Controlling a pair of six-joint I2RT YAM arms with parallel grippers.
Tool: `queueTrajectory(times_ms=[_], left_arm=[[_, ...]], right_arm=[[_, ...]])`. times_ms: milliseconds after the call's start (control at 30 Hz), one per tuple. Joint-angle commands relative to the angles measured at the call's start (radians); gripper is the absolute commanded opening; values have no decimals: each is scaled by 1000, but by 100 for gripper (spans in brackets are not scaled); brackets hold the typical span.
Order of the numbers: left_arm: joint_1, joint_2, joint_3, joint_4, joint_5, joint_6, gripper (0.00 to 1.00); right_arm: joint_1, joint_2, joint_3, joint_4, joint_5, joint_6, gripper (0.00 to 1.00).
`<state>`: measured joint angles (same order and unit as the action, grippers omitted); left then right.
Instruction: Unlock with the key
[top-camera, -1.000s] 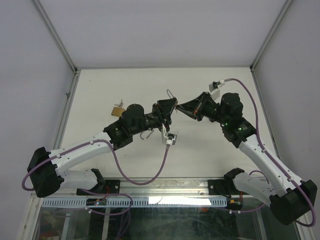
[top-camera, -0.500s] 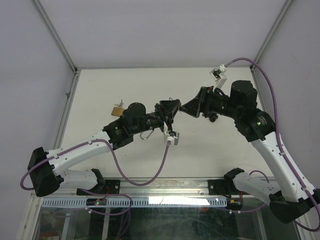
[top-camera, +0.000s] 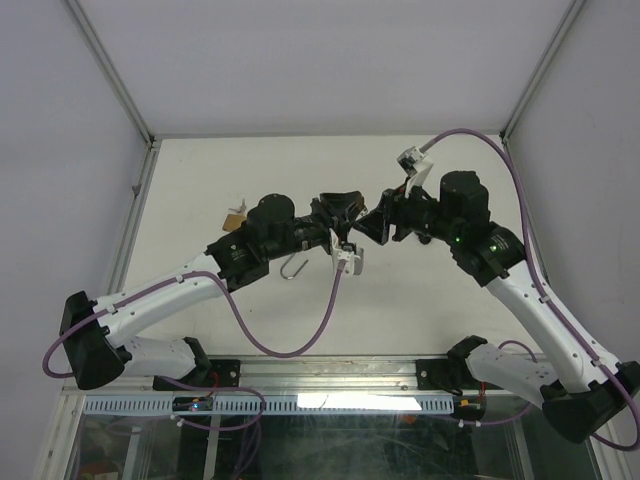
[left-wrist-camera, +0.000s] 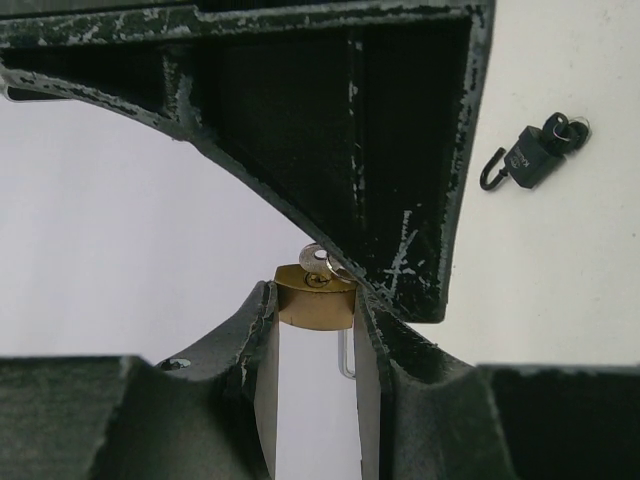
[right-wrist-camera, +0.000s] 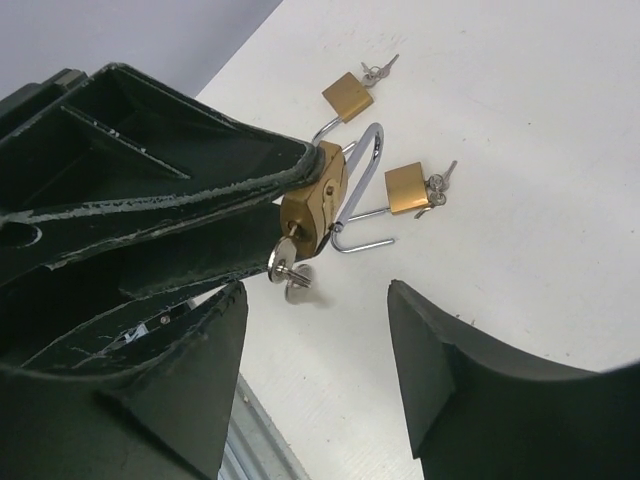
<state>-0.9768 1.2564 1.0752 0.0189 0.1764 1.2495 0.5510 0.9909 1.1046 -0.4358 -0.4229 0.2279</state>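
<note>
My left gripper (left-wrist-camera: 314, 300) is shut on a small brass padlock (left-wrist-camera: 314, 303), pinched by its sides between the two pads and held above the table. A silver key (right-wrist-camera: 283, 262) sticks out of its keyhole, with a second key dangling from the ring. The padlock's steel shackle (right-wrist-camera: 362, 185) points away behind the body. My right gripper (right-wrist-camera: 315, 300) is open just in front of the key, its fingers apart on either side and touching nothing. In the top view both grippers, left (top-camera: 345, 208) and right (top-camera: 373, 225), meet at mid-table.
Two more brass padlocks (right-wrist-camera: 347, 96) (right-wrist-camera: 406, 187) with keys lie on the white table beyond the held one. A black padlock (left-wrist-camera: 530, 160) with keys lies to the side. One of the two brass locks (top-camera: 237, 218) lies near the left arm's elbow, and the other's silver shackle (top-camera: 293, 268) lies on the table below that arm.
My right gripper went from shut to open, lifted away, then came back down to the key. The left arm shifted slightly right, still holding the padlock.
</note>
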Motion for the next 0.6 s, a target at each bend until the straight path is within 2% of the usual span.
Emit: queueTrajectory(times_ms=[0,267,500,567], left_arm=[[-11,1,56,13,33,-24,0],[-8,12,71,-25,28,-60,0],[82,128,152,-297,81,-415,0],[91,160,136,-341,108,-470,0]], right_arm=[[21,-3,47,173,26,-15,63],[21,2,91,160,-48,3,71],[-34,-59,140,-94,64,-75,78],[-58,-83,150,-150,94,-81,80]])
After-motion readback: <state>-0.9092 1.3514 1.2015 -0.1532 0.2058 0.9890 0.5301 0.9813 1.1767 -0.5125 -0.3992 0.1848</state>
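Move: The brass padlock held in the left fingers, its key ring at the outer end, is about 3 cm ahead of the open right fingers, 3 cm to their left and 1 cm above. On the table some 31 cm below the left hand, another brass padlock lies about 8 cm ahead and 14 cm to its left. The black padlock lies roughly 13 cm ahead of the right hand, 18 cm to its right and 30 cm below. Up about 1.5 cm goes the left hand first, keeping its pinch on the brass padlock; then it dips quickly past its starting height and swings forward, away from the right hand, its wrist rolling some 20 degrees. The right hand spreads its fingers wider and, after a slight drift, backs off upward and to the right, clear of the key ring. ##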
